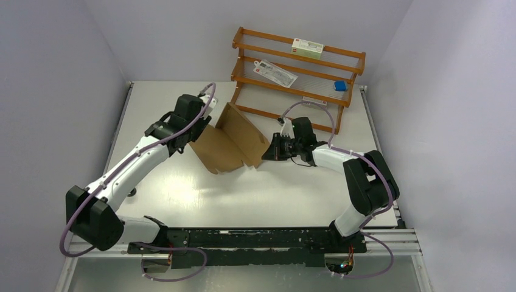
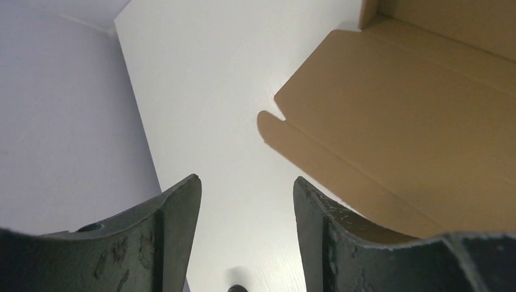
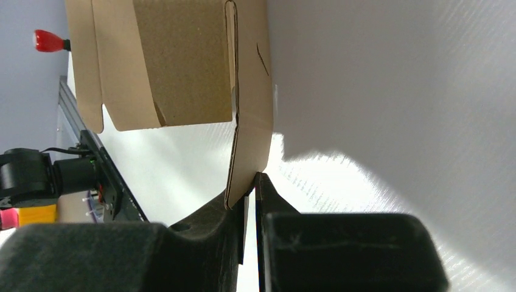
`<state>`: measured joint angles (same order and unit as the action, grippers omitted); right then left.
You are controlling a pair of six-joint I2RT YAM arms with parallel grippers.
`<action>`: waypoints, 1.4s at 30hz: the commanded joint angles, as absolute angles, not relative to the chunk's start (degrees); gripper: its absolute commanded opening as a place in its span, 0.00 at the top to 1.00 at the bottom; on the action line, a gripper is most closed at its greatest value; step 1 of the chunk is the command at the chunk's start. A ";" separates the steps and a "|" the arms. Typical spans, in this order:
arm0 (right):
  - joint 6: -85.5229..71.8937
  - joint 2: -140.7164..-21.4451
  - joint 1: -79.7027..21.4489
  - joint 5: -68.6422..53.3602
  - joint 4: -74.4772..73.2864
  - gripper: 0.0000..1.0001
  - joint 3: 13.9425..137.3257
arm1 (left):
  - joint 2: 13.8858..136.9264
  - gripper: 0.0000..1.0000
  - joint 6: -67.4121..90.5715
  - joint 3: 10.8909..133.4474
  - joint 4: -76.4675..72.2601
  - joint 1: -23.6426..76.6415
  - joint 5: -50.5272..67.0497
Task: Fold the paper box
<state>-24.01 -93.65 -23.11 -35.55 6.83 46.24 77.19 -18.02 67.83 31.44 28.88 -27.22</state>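
Note:
The paper box (image 1: 228, 143) is a plain brown cardboard piece in the middle of the table, partly folded, with one panel standing up. My right gripper (image 1: 268, 153) reaches in from the right and is shut on the box's right flap. The right wrist view shows that flap's corner (image 3: 249, 140) pinched between my fingertips (image 3: 251, 182). My left gripper (image 1: 187, 139) hangs just left of the box, open and holding nothing. In the left wrist view, bare white table shows between its fingers (image 2: 246, 182), and the cardboard (image 2: 414, 121) lies to the right, passing behind the right finger.
A wooden rack (image 1: 298, 67) stands at the back right of the table, just behind the box. It carries a white and green carton (image 1: 307, 47), a flat packet (image 1: 275, 72) and a small blue thing (image 1: 340, 86). Walls close in left, right and behind.

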 commanded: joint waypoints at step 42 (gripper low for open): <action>-17.56 -84.02 -29.79 -20.73 14.87 0.85 40.52 | 76.26 0.04 13.79 54.59 2.28 42.98 7.00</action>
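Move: The box-wall corner pinched in the right fingertips lies about 25 cm to the left hand's right, 5 cm nearer the bases and 14 cm below. The box tray's middle is some 14 cm right, level ahead, 19 cm below; the wooden rack's left end is about 15 cm right and 14 cm ahead, 20 cm below. The right hand has the corner at its tips, with the tray's middle roughly 11 cm left, 6 cm ahead and 4 cm below. After easing left 4 cm, the left hand swings about 26 cm right towards the right-held corner, rolling and opening. ##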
